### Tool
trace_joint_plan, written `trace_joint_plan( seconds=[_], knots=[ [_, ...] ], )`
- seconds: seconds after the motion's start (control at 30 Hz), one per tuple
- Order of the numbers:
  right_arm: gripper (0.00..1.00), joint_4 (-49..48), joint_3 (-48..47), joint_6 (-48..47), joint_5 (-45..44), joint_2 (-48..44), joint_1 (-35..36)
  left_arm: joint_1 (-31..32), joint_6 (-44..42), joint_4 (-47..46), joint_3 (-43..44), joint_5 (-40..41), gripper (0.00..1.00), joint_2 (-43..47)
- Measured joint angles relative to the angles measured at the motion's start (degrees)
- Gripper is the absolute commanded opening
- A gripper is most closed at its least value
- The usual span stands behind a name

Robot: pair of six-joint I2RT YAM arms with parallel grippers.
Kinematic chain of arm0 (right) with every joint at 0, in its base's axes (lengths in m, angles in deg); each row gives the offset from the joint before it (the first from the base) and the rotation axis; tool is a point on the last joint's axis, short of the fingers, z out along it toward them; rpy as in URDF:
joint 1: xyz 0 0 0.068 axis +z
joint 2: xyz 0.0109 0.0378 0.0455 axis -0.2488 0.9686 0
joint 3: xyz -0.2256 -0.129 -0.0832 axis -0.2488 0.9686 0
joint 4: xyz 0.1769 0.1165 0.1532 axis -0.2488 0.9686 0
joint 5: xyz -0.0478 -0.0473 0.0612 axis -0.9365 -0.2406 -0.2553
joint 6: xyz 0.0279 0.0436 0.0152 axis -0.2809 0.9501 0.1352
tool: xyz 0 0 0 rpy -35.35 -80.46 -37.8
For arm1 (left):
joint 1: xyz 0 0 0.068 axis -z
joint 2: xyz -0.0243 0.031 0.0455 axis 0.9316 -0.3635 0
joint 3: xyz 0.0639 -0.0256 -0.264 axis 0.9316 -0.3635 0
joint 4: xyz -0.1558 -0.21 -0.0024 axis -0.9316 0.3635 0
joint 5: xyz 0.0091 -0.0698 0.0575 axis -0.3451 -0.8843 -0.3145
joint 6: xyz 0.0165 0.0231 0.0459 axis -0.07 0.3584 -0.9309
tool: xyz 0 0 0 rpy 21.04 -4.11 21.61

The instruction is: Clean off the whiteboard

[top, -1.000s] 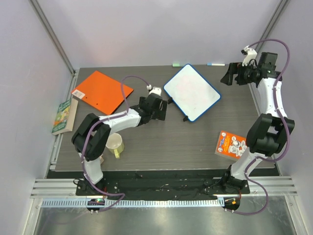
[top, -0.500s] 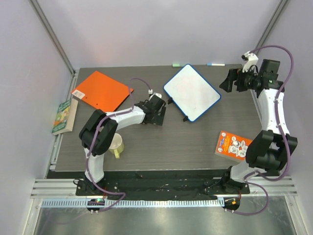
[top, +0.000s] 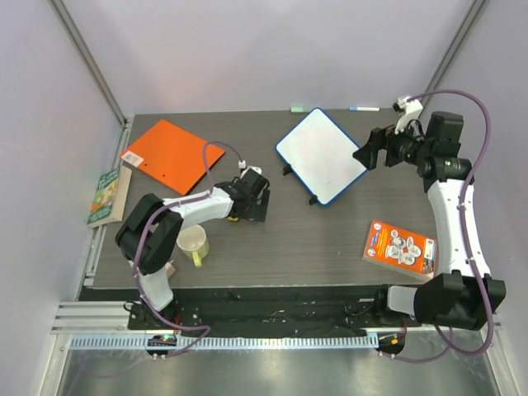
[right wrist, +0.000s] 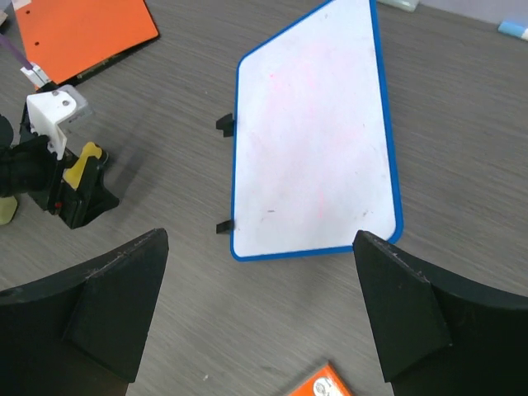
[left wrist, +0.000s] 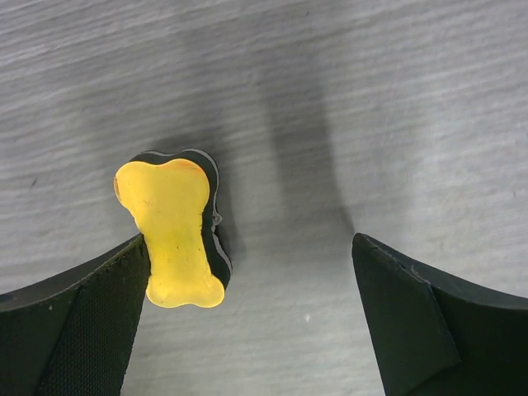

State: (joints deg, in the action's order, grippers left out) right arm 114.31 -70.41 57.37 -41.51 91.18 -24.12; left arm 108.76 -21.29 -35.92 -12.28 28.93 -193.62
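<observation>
The whiteboard (top: 322,157) lies flat at the table's back centre; it is white with a blue rim, two black clips on its left side and faint red marks. It fills the top of the right wrist view (right wrist: 309,157). My left gripper (top: 250,206) is open, low over the table to the left of the board. A yellow bone-shaped eraser with a black base (left wrist: 172,233) lies between its jaws, against the left finger (left wrist: 74,330). My right gripper (top: 367,154) is open and empty, above the board's right edge; the board's near rim shows between its fingers.
An orange folder (top: 172,154) lies at the back left, and a green book (top: 106,196) hangs over the left edge. A yellow mug (top: 194,243) stands near the left arm. An orange booklet (top: 400,245) lies at the front right. Two markers (top: 363,108) lie at the back edge.
My left gripper has pulled back to the left and nearer, away from the whiteboard. My right gripper has swung left to the board's right edge.
</observation>
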Motion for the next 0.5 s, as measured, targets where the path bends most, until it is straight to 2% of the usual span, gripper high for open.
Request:
trace_joint_plan(
  seconds=[0.23,0.37,0.5],
  knots=[
    [1.0,-5.0,4.5,3.5,-4.0,-4.5,8.1,0.0,-0.2,1.3,-1.5,0.5,1.0,8.2],
    [1.0,-7.2,6.3,4.9,-4.6,-3.9,9.2,0.0,-0.3,1.3,-1.4,1.0,1.0,11.7],
    [1.0,-8.0,10.3,5.2,-6.1,-2.6,10.1,-0.1,-0.4,1.7,-1.4,1.4,1.0,11.4]
  ],
)
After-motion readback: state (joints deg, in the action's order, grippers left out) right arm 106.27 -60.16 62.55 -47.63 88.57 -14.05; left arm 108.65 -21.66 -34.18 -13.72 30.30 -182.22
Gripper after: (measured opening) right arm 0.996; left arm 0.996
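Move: The yellow eraser clings to the inner side of my wide-open left hand's left finger, about 3 cm left of that hand's centre and level with it, close over the table. From that hand the mug stands roughly 15 cm left and 8 cm back. From my right hand, held high, the whiteboard's middle lies some 13 cm ahead, 11 cm left and 28 cm down, the orange box 12 cm back, 6 cm right; the eraser is about 38 cm left, 5 cm back, also far below. I lift my left hand about 6.5 cm almost straight up off the table, fingers staying wide open and tipping slightly outward, with the eraser still stuck to the left finger. Meanwhile my open right hand swings about 5 cm left towards the whiteboard, then sinks some 4 cm above its near-right side, touching nothing. ##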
